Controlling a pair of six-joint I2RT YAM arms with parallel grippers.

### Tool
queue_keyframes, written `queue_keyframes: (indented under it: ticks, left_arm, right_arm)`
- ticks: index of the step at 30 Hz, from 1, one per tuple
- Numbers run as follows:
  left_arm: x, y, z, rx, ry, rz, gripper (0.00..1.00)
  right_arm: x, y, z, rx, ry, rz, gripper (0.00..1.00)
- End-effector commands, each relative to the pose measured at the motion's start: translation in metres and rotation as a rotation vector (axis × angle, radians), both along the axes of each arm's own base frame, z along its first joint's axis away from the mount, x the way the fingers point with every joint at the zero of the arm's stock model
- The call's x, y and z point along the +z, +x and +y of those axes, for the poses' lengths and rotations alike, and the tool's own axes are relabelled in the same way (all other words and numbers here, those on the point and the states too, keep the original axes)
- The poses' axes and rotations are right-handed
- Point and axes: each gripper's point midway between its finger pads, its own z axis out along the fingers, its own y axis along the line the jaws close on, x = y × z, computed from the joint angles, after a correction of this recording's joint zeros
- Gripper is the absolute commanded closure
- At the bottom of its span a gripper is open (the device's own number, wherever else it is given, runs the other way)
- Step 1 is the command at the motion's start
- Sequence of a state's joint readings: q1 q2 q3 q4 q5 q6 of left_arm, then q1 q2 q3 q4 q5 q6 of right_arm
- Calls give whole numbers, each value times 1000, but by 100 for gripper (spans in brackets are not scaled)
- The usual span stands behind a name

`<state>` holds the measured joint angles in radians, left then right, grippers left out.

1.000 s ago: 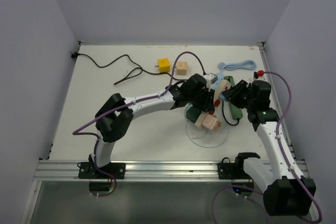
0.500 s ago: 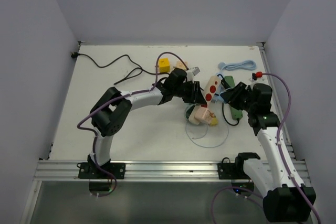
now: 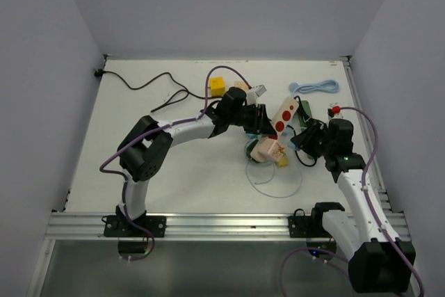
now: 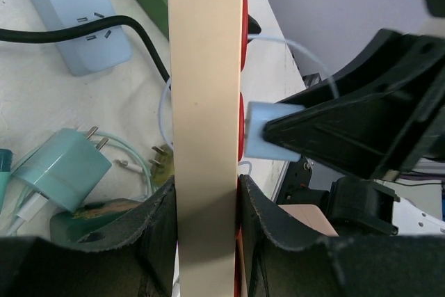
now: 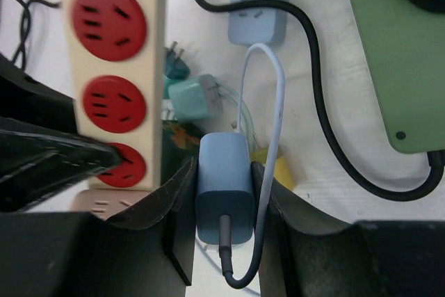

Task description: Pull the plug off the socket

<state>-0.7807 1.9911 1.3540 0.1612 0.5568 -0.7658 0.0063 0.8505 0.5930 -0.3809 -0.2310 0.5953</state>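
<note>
My left gripper (image 4: 206, 187) is shut on the socket, a cream power strip with red round outlets (image 4: 206, 67) (image 5: 115, 46), and holds it tilted above the table (image 3: 285, 115). My right gripper (image 5: 222, 167) is shut on the plug, a blue cube (image 5: 224, 172) with a pale blue cable, seen small in the top view (image 3: 298, 135). The plug sits just beside the strip's right edge, over no outlet. In the left wrist view the plug's pale face (image 4: 259, 130) hangs close to the strip's red side.
A dark green power strip (image 5: 393, 53) (image 3: 306, 110) with a black cable (image 5: 313, 67) lies under the right gripper. A light blue strip (image 5: 257, 1), a teal plug (image 5: 195, 99) and loose cubes (image 3: 268, 149) lie below the grippers. A yellow cube (image 3: 217, 85) stands at the back.
My left gripper has carried the cream strip left and back, away from the right gripper. My right gripper has drawn slightly nearer its base with the blue plug in it.
</note>
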Motion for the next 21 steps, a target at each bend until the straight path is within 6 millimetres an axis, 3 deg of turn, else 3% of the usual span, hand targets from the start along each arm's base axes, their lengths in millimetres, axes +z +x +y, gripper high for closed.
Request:
queue_keyframes:
  ticks: [1, 8, 11, 21]
  left_arm:
    - [85, 6, -11, -40, -169, -176, 100]
    - [83, 3, -8, -48, -162, -174, 100]
    - [80, 1, -8, -56, -160, -172, 100]
    - [75, -1, -8, -65, -151, -167, 100]
  right_arm:
    - [-12, 1, 9, 47, 29, -15, 91]
    - [-32, 3, 18, 88, 69, 23, 81]
    - [-37, 3, 21, 99, 78, 42, 65]
    - [-22, 3, 4, 51, -15, 76, 42]
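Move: The light-blue plug is already out of the socket and pinched in the right hand; the bare table spot for it lies about 7 cm below that hand and 1 cm to its left. Near that spot lie the yellow plug, some 1 cm ahead, 2 cm left and 8 cm below the hand, and the dark green block, 11 cm left, level and 7 cm below. From the left hand the spot is roughly 8 cm right, 3 cm back and 7 cm down. The light-blue plug is carried down towards the table by the right hand, about 5 cm, quickly at first and then slowing, while the fingers tip slightly further down. Low beside the yellow plug the fingers open partway and let go of it. The left hand stays in place and keeps its pinch on the cream socket strip. ##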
